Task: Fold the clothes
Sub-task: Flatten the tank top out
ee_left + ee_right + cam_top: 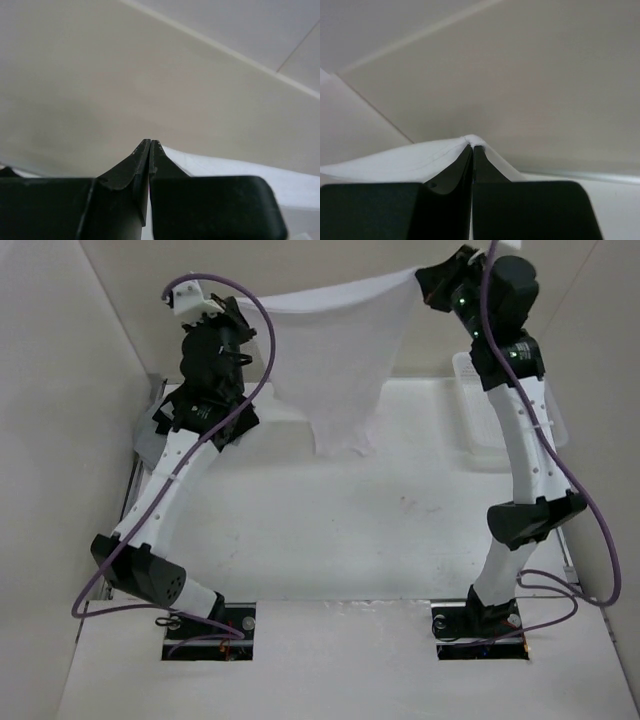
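Observation:
The clothes [335,350], a plain white thin garment, hang stretched in the air between both grippers at the back of the table, the lower end drooping to just above the surface. My left gripper [237,308] is shut on the garment's upper left corner. In the left wrist view the jaws [150,143] are pressed together, with white fabric [230,170] running off to the right. My right gripper [422,280] is shut on the upper right corner. The right wrist view has the cloth [395,162] bunched over the closed fingertips [472,146].
A white plastic basket [482,435] stands at the back right beside the right arm. Dark and grey items [150,435] lie at the back left behind the left arm. Pale walls enclose the white table [400,530] on three sides.

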Robot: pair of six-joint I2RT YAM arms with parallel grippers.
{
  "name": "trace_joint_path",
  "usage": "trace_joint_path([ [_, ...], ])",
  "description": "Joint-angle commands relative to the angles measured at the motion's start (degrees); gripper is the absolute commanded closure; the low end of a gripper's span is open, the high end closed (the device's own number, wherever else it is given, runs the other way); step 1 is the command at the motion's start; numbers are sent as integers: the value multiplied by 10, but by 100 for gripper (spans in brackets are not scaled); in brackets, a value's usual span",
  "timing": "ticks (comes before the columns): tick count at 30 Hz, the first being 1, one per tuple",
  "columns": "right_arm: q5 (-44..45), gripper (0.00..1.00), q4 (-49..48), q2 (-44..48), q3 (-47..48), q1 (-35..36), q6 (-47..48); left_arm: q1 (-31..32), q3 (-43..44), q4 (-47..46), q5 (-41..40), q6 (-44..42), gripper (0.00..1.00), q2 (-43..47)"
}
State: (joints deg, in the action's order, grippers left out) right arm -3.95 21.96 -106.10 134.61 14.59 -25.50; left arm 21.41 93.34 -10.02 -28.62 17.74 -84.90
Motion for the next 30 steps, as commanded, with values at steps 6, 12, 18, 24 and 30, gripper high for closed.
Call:
trace_joint_path([
  [6,5,100,-17,119,-69,19,20,25,-32,-34,-32,-44,100,78],
  [12,38,100,-143,297,-442,38,15,77,-206,-80,-93,-45,100,158],
  [18,125,100,-181,510,-787,136,-20,218,-478,-130,-239,-48,100,292],
  [24,177,100,-79,678,-1008,292,-115,428,-662,-76,-454,-46,100,452],
  [30,205,100,18,776,-1134,467,-294,709,-706,-70,-715,-40,100,513],
])
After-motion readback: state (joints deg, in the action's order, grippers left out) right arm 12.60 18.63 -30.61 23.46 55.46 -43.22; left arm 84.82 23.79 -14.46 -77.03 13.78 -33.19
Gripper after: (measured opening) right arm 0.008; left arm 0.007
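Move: Both closed grippers already hold the tank top's hem high. For the left hand the near table edge lies about 31 cm back, 5 cm right and 50 cm down; the black clothes sit some 13 cm ahead, 17 cm left and 48 cm below. For the right hand that edge is about 35 cm back, 4 cm left and 52 cm down; the white basket stands roughly 12 cm ahead, 32 cm right and 47 cm below. Swing the held hem up 5 to 8 cm as both grippers draw back, then sweep it down and back towards the near table edge: the left about 28 cm back and 26 cm lower overall, the right 35 cm back and nearly 40 cm lower. Keep both grips shut, tipping the fingers down, the right by some 35 degrees. ##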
